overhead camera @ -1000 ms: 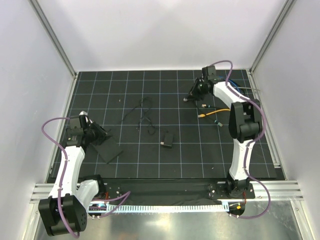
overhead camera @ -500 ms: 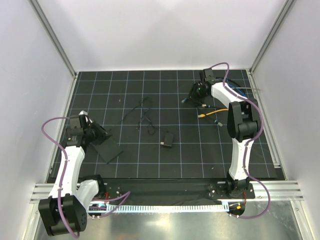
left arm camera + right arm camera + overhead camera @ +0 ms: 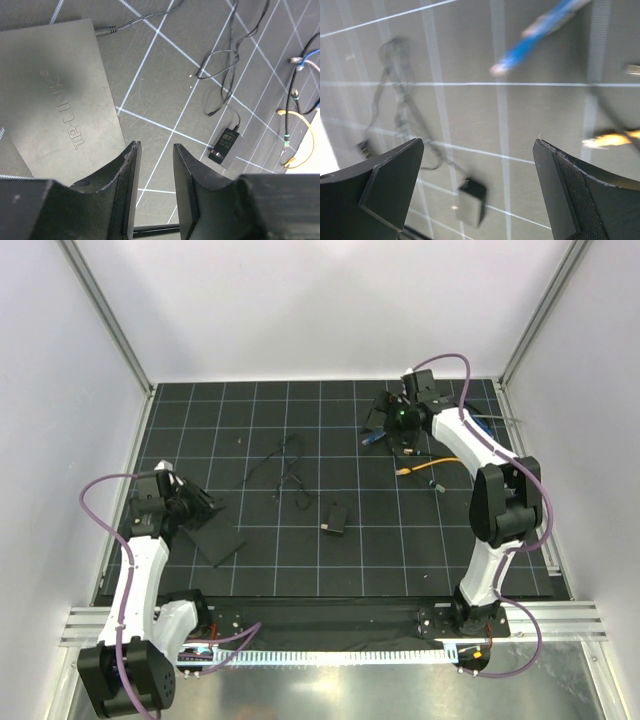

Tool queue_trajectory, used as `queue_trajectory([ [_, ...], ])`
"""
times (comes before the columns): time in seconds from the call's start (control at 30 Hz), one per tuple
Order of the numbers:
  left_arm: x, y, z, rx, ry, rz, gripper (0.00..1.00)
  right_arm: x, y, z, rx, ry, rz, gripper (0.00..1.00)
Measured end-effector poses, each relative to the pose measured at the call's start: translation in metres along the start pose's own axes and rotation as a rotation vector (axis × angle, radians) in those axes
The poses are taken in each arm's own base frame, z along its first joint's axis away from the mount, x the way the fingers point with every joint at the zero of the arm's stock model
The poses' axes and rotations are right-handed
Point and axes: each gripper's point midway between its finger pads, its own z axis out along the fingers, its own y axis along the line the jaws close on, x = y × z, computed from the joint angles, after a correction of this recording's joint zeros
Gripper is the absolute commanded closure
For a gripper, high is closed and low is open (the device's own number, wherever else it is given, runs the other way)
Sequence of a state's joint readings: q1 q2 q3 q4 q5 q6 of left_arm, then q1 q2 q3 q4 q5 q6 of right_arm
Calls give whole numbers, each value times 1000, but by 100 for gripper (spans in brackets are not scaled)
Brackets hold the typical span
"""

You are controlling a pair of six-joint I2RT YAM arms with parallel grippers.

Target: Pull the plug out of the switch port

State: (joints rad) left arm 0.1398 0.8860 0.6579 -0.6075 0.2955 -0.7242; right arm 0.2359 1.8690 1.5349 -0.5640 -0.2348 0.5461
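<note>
The switch point(image 3: 55, 100) is a flat black box with a TP-LINK mark, lying at the left of the floor point(image 3: 218, 538). A thin black plug point(image 3: 105, 31) sits in its far edge, and its black cable point(image 3: 220, 75) runs off across the grid. My left gripper point(image 3: 155, 147) hovers by the switch's near right corner, jaws a narrow gap apart with nothing between them; it also shows in the top view point(image 3: 195, 506). My right gripper point(image 3: 477, 145) is wide open and empty at the far right point(image 3: 384, 413), far from the switch.
A small black block point(image 3: 335, 518) lies mid-floor, also in the right wrist view point(image 3: 472, 200). A blue cable end point(image 3: 372, 438) and a yellow cable point(image 3: 422, 467) lie near the right gripper. The loose black cable point(image 3: 285, 468) loops between. Cage walls stand on both sides.
The right arm has swung its elbow out to the right and its gripper has lifted and shifted slightly left, uncovering the blue cable end. The left arm has barely moved.
</note>
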Motion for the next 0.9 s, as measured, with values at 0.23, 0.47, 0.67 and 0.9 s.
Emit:
queue_trajectory([
  [0.23, -13, -11, -15, 25, -76, -3, 61, 50, 91, -4, -206, 37, -107, 4],
  [0.47, -12, 6, -14, -65, -83, -42, 60, 139, 212, 1, -441, 145, -226, 18],
  [0.67, -12, 30, -12, -195, -104, -103, 60, 187, 265, 38, -545, 241, -155, 27],
  [0.9, -10, 55, -3, -334, -95, -165, 60, 240, 282, 102, -515, 364, -12, 35],
])
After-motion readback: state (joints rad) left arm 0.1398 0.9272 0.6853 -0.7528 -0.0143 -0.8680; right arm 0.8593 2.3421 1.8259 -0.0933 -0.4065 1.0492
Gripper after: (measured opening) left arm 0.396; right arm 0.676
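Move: From my right hand the switch with its last plug lies far off: the plug about 43 cm left, 18 back and 12 below, the switch's middle some 7 cm nearer my base than the plug. The black cord loop is some 24 cm left and 9 back, the power adapter 14 left and 22 back, the freed blue plug about 2 left and 3 ahead. From my left hand, the switch is about 6 cm back, 2 left and 11 below. I sweep my empty right hand some 36 cm left and 12 back, away from the laid-out cables and past the black cord loop towards the plug, rising a little and then sinking, while the wrist turns some 35 degrees and the wide-open fingers close about a third. My left hand lifts briefly, then shifts about 5 cm left and lowers over the switch, turning counter-clockwise, its fingers still part open. ##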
